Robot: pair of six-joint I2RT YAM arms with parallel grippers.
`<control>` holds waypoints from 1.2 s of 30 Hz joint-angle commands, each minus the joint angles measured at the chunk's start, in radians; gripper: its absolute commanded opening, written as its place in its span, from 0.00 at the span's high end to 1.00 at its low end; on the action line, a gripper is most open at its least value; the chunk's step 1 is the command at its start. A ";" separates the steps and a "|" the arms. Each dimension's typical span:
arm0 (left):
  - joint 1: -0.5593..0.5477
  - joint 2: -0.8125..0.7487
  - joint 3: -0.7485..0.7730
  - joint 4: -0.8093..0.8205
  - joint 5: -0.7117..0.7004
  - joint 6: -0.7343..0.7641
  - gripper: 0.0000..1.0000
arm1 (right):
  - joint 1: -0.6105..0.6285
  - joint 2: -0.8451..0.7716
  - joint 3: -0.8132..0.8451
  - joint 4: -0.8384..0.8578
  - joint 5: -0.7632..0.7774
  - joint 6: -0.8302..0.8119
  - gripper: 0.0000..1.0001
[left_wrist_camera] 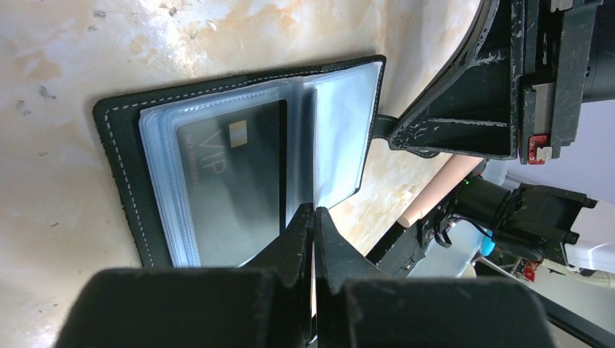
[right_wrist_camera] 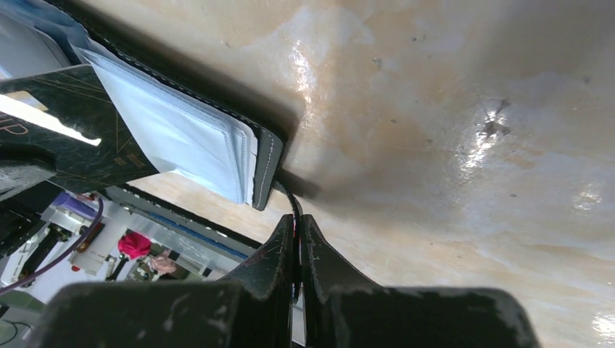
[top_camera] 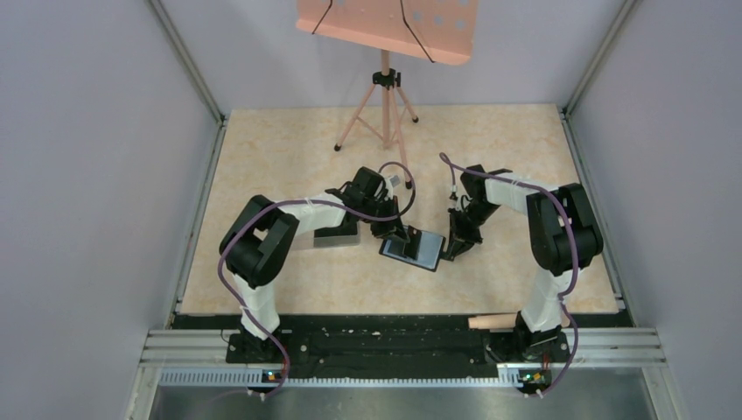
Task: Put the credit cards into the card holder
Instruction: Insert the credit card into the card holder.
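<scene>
The card holder (top_camera: pixel 418 252) lies open on the table, its black cover (left_wrist_camera: pixel 123 145) and bluish-grey clear pockets facing up. A black credit card marked VIP (left_wrist_camera: pixel 232 181) sits in a left-hand pocket. My left gripper (left_wrist_camera: pixel 313 212) is shut on a second credit card (right_wrist_camera: pixel 80 138). That card stands on edge at the holder's middle fold, between the pocket leaves. At the holder's right edge (right_wrist_camera: pixel 268 167), my right gripper (right_wrist_camera: pixel 297 217) is shut on the holder's thin black snap tab (right_wrist_camera: pixel 290 199). Both grippers flank the holder in the top view, left (top_camera: pixel 401 233) and right (top_camera: pixel 453 249).
A black and grey box (top_camera: pixel 337 234) lies under the left forearm, left of the holder. An orange stand on a tripod (top_camera: pixel 385 96) rises at the back of the table. A wooden dowel (top_camera: pixel 494 322) rests by the right arm's base. Grey walls close in both sides.
</scene>
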 commanded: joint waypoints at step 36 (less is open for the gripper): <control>-0.043 0.129 0.213 -0.352 -0.019 0.064 0.63 | -0.004 0.018 0.040 0.043 -0.003 -0.009 1.00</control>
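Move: The left hand grips a card; the card holder's middle lies some 3 cm back and 2 cm right of that hand, about 4 cm below. At the same depth, the strap end is about 12 cm right and 5 cm back, the clear box roughly 22 cm left and 3 cm ahead. From the right hand, shut on the strap, the holder's middle is about 10 cm left, 2 cm ahead and 1 cm below. Left eases the card back, then down, about 2 cm each, and opens; right keeps pinching the strap. ##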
